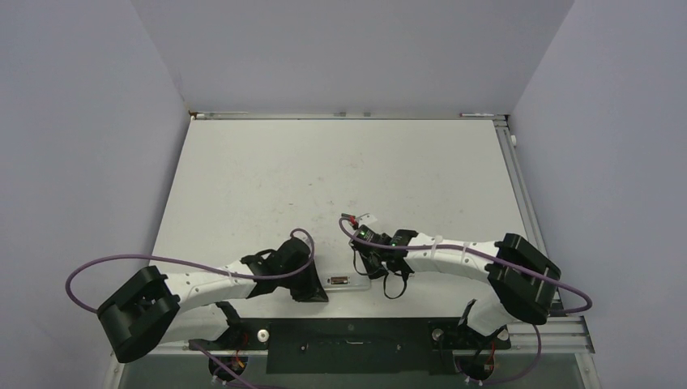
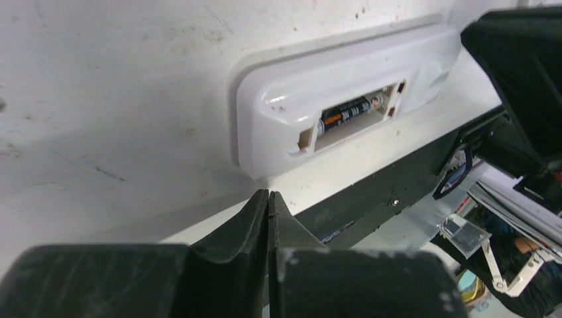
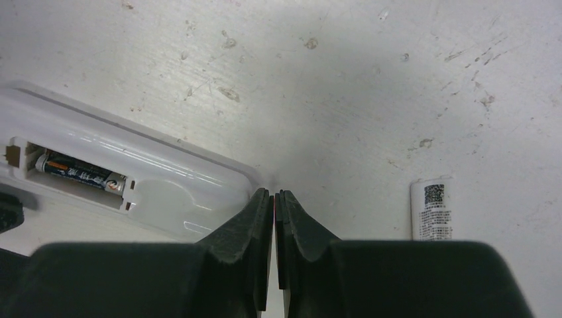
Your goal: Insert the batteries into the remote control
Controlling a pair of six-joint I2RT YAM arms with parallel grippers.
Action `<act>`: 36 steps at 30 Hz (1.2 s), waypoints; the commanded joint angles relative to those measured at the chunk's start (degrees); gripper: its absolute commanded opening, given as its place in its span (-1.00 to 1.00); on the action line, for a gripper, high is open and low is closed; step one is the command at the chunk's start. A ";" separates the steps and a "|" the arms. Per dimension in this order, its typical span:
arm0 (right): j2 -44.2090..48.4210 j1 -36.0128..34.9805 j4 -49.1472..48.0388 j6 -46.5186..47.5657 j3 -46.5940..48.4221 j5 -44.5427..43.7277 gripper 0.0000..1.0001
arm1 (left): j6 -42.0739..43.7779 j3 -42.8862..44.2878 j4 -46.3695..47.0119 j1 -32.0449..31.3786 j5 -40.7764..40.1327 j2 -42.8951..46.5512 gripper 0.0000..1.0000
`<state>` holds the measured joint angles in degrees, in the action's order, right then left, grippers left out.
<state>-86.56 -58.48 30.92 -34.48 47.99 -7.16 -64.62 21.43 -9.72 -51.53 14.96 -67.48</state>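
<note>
The white remote control [image 2: 331,99] lies back-up on the table near its front edge, its recess open. One dark battery [image 2: 351,110] with orange marks lies in that recess; it also shows in the right wrist view as the battery [image 3: 79,173] inside the remote control [image 3: 166,189]. My left gripper [image 2: 268,194] is shut and empty, its tips just short of the remote's near long side. My right gripper [image 3: 274,193] is shut, its tips right next to the remote's rounded end. From above, the remote control [image 1: 339,280] sits between the left gripper [image 1: 321,285] and the right gripper [image 1: 374,271].
A small white piece with a QR-code label [image 3: 432,209] lies flat on the table to the right of my right gripper. The table's front edge and the black base plate [image 2: 371,199] run close in front of the remote. Both side walls stand well away.
</note>
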 commanded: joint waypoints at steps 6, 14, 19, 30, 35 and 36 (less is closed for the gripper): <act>4.89 -0.30 -7.72 3.97 -3.69 4.91 -0.83 | -2.68 3.84 -1.66 -0.42 -7.34 -4.20 -1.00; 5.90 -0.76 -6.27 5.25 -3.36 0.44 -0.83 | -1.48 8.01 -3.23 -0.25 -10.52 -8.88 -1.00; 5.83 -0.84 -6.21 5.76 -2.72 1.56 -0.83 | 0.92 11.64 -4.03 0.47 -11.57 -12.55 -1.00; 10.65 -3.58 -5.90 1.08 -5.36 2.46 -0.83 | 8.80 23.12 -6.68 0.62 -12.24 -21.50 -1.00; 14.36 -4.26 -1.81 -1.31 -4.99 0.05 -0.83 | 12.36 28.13 -7.42 0.53 -12.38 -25.59 -1.00; 15.54 -4.35 -0.93 -1.76 -4.82 -0.45 -0.83 | 13.01 28.94 -7.36 0.55 -12.27 -26.31 -1.00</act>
<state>-75.13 -62.33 26.89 -33.36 42.65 -4.27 -56.07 45.98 -16.05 -51.22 3.46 -91.53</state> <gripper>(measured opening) 0.085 0.001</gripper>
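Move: The remote's middle lies about 4 cm ahead and 6 cm right of the closed left fingers, whose tips sit just behind its left end. From the right fingers, shut by its far right corner, that middle lies some 7 cm left and 2 cm back. All this is near table height. The loose battery lies about 17 cm ahead and 7 cm left of the right hand, the white barcoded piece 8 cm to its right and 2 cm ahead. With its fingers kept shut, the left hand sweeps low over the table about 8.5 cm forward and, increasingly, 4.5 cm to the right, pushing the remote's battery-compartment end outward with the fingertips while the wrist tilts some 15 degrees. The right hand, also closed, first eases about 1 cm back and slightly left at the remote's right end to steer it round, then draws back another centimetre or so and lifts about 3 cm, coming clear of it. ##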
